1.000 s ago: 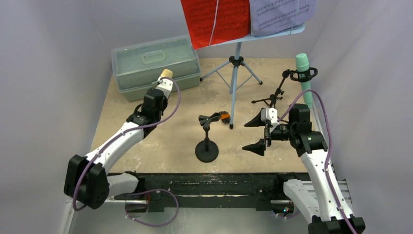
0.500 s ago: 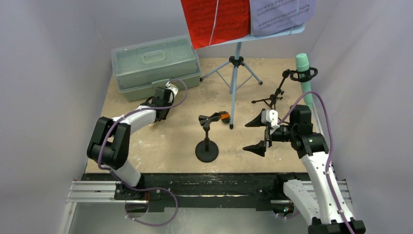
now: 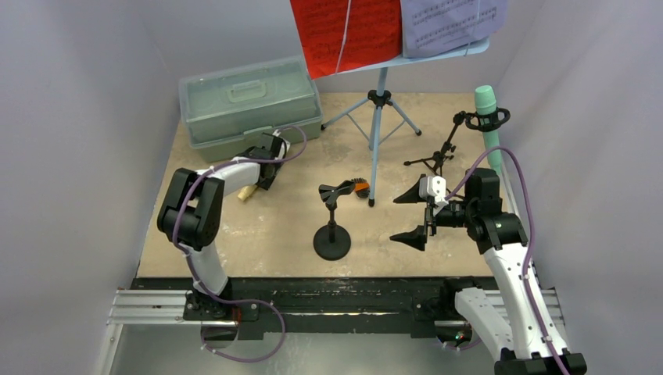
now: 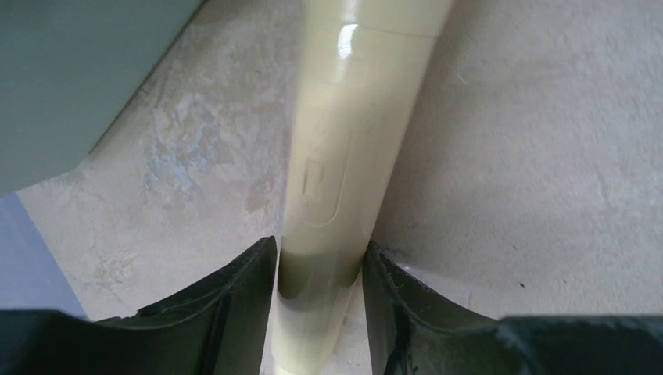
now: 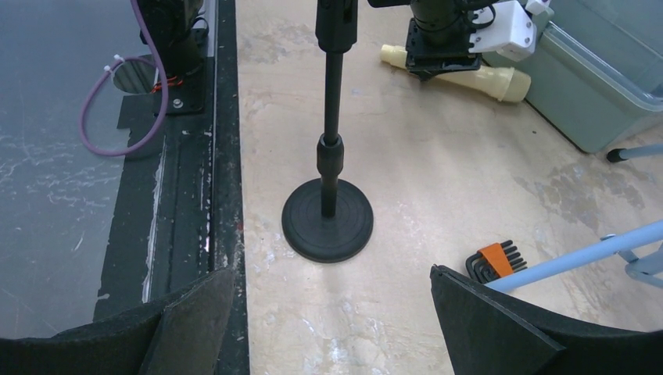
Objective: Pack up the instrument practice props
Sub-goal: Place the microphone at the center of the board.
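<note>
A tan microphone lies on the table in front of the green case. My left gripper is opening around its handle, a finger on each side. My right gripper hangs open and empty beside the round-base mic holder. At the back right a teal microphone sits in the ring of the tripod mic holder. The light-blue music rack carries a red sheet and a purple sheet.
The pale green case stands shut at the back left, close behind the left gripper. An orange-and-black hex key set lies by a rack leg. A black rail runs along the near edge.
The left arm has folded down, bringing the tan microphone from above the case's front corner to the table in front of it. The right arm has not moved.
</note>
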Motion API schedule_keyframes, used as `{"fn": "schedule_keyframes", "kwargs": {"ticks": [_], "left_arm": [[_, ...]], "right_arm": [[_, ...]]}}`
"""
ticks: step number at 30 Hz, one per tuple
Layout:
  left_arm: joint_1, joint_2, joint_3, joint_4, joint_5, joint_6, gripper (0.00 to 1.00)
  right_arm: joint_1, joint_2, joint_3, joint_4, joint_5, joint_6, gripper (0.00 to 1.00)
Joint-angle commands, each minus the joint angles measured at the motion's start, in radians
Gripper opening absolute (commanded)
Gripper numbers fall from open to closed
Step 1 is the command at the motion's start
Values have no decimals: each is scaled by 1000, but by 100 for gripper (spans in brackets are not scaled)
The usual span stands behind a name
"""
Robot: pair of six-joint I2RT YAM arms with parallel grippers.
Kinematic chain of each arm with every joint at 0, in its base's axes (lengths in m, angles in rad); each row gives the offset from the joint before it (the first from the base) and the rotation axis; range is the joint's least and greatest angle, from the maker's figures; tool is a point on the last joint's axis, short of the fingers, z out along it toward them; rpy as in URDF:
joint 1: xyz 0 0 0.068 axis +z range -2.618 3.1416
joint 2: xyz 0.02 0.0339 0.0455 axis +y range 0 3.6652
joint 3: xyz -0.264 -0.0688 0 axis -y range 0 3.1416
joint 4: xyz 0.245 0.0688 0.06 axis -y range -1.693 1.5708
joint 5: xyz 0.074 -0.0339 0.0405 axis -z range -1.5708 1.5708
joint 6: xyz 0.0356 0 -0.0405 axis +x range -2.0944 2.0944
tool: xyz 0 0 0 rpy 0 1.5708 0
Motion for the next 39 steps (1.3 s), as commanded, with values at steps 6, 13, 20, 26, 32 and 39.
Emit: {"fn": "schedule_keyframes", "kwargs": {"ticks": [6, 13, 20, 26, 32, 39], "left_arm": [[8, 15, 40, 3, -33, -44, 60], [7, -20, 57, -35, 10, -76, 68], [-2, -180, 4, -21, 90, -103, 80], [-1, -363, -73, 35, 215, -182, 91], [3, -542, -179, 94, 366, -315, 100], [4, -706, -333, 192, 524, -503, 100]], "right_arm": [[-1, -6, -3, -12, 5, -11, 99], [-1, -3, -4, -4, 3, -4, 99], [-1, 1, -3, 1, 6, 1, 99], [-1, 4, -3, 1, 6, 1, 99], [-3, 8, -1, -1, 5, 0, 99], [-3, 14, 0, -2, 0, -3, 99]]}}
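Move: The microphone already lies on the board between the left fingers, which straddle it nearer its tail; its middle is about 4 cm ahead and 3 cm to the right. The green box's middle is some 21 cm ahead and level sideways, 5 cm higher. The mic stand is about 18 cm back and 26 cm right, the hex keys 35 cm right and 1 cm back. From the idle right hand, the microphone is roughly 30 cm ahead, 42 cm left and 22 cm down. Nearly in place at first, easing only about 1 cm forward, the left hand spreads its fingers off the microphone's sides and lets go. It then rises some 12 cm while drawing right and back, away from the microphone and towards the mic stand, fingers opening fully. The wrist rolls roughly 40 degrees and tips up, swinging the fingertips round to the right. ##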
